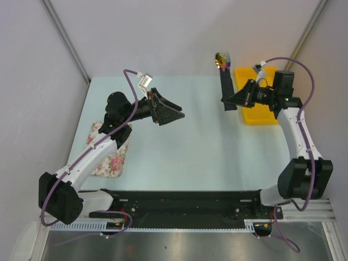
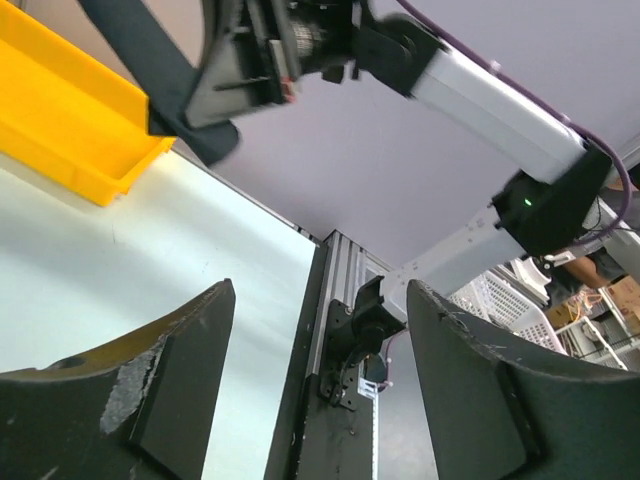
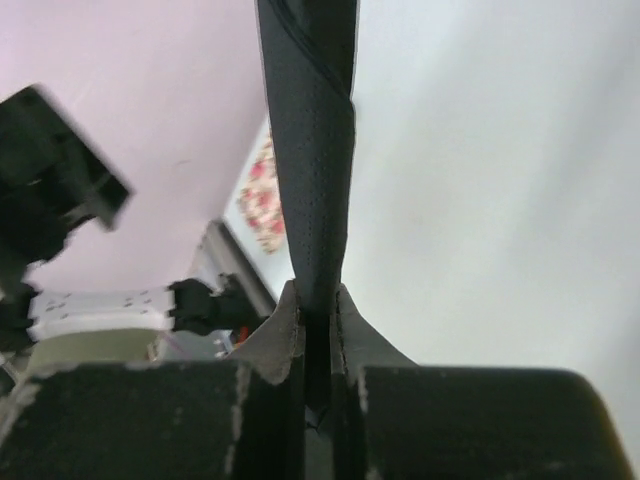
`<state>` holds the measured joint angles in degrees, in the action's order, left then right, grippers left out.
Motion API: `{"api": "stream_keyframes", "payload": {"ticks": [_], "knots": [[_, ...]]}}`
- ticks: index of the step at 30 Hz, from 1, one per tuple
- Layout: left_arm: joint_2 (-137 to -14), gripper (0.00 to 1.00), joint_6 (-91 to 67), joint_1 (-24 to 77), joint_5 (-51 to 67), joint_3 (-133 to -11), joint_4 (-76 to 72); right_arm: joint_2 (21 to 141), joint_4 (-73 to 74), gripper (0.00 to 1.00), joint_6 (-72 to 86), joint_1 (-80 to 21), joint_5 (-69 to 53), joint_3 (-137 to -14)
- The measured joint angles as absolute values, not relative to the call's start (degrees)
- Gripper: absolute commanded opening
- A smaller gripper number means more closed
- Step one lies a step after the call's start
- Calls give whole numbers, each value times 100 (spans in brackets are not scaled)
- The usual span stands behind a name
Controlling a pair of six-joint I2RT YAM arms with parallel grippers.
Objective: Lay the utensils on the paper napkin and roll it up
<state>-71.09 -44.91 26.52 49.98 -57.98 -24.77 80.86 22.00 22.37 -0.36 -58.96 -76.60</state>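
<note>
The black paper napkin (image 1: 227, 87) is rolled into a narrow bundle and held off the table at the back right. The gold ends of the utensils (image 1: 221, 58) stick out of its far end. My right gripper (image 1: 227, 101) is shut on the roll's lower part. In the right wrist view the fingers (image 3: 285, 330) pinch the paper napkin (image 3: 312, 150), which rises straight up from them. My left gripper (image 1: 176, 112) hangs open above the middle of the table, apart from the roll, with nothing between its fingers (image 2: 190, 370). The left wrist view shows the roll (image 2: 150, 55) up high.
A yellow bin (image 1: 255, 113) stands at the back right, just beside the right gripper, also visible from the left wrist as the yellow bin (image 2: 70, 120). A pink floral cloth mat (image 1: 111, 155) lies at the left under the left arm. A black rail (image 1: 185, 204) runs along the near edge.
</note>
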Motion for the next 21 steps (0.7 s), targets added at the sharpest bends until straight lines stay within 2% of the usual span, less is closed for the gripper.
{"api": "stream_keyframes", "payload": {"ticks": [1,7,13,21], "knots": [[-7078,84,-4440,2657,5022,-5795,-2414,8263,2460,0,1942,228,-5913,-7732],[-7032,94,-4003,2808,5175,-5795,-1999,9832,4160,0,209,1614,-5920,-8576],[-7032,96,-3557,2980,5304,-5795,-1437,11375,5430,0,-1105,2224,-5804,-9594],[-7032,93,-3288,2989,5433,-5771,-1127,12890,6322,0,-1826,2344,-5575,-11349]]}}
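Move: The right hand already holds the near part of the rolled napkin high up, the fork and spoon heads sticking out about 14 cm ahead and 3 cm left of the hand, roughly level with it. The middle of the yellow tray it is being taken to lies about 23 cm right, 19 cm ahead and 29 cm below. From the empty left hand the tray is some 40 cm right, 28 cm ahead and 35 cm down. Still pinching the napkin roll shut, the right hand swings it quickly to the right and down over the yellow tray, about 20 cm each way and some 10 cm forward, easing off at the end as the fingers tip about 20 degrees further down. The free left hand sinks and draws back a few centimetres, its fingers opening wider. ##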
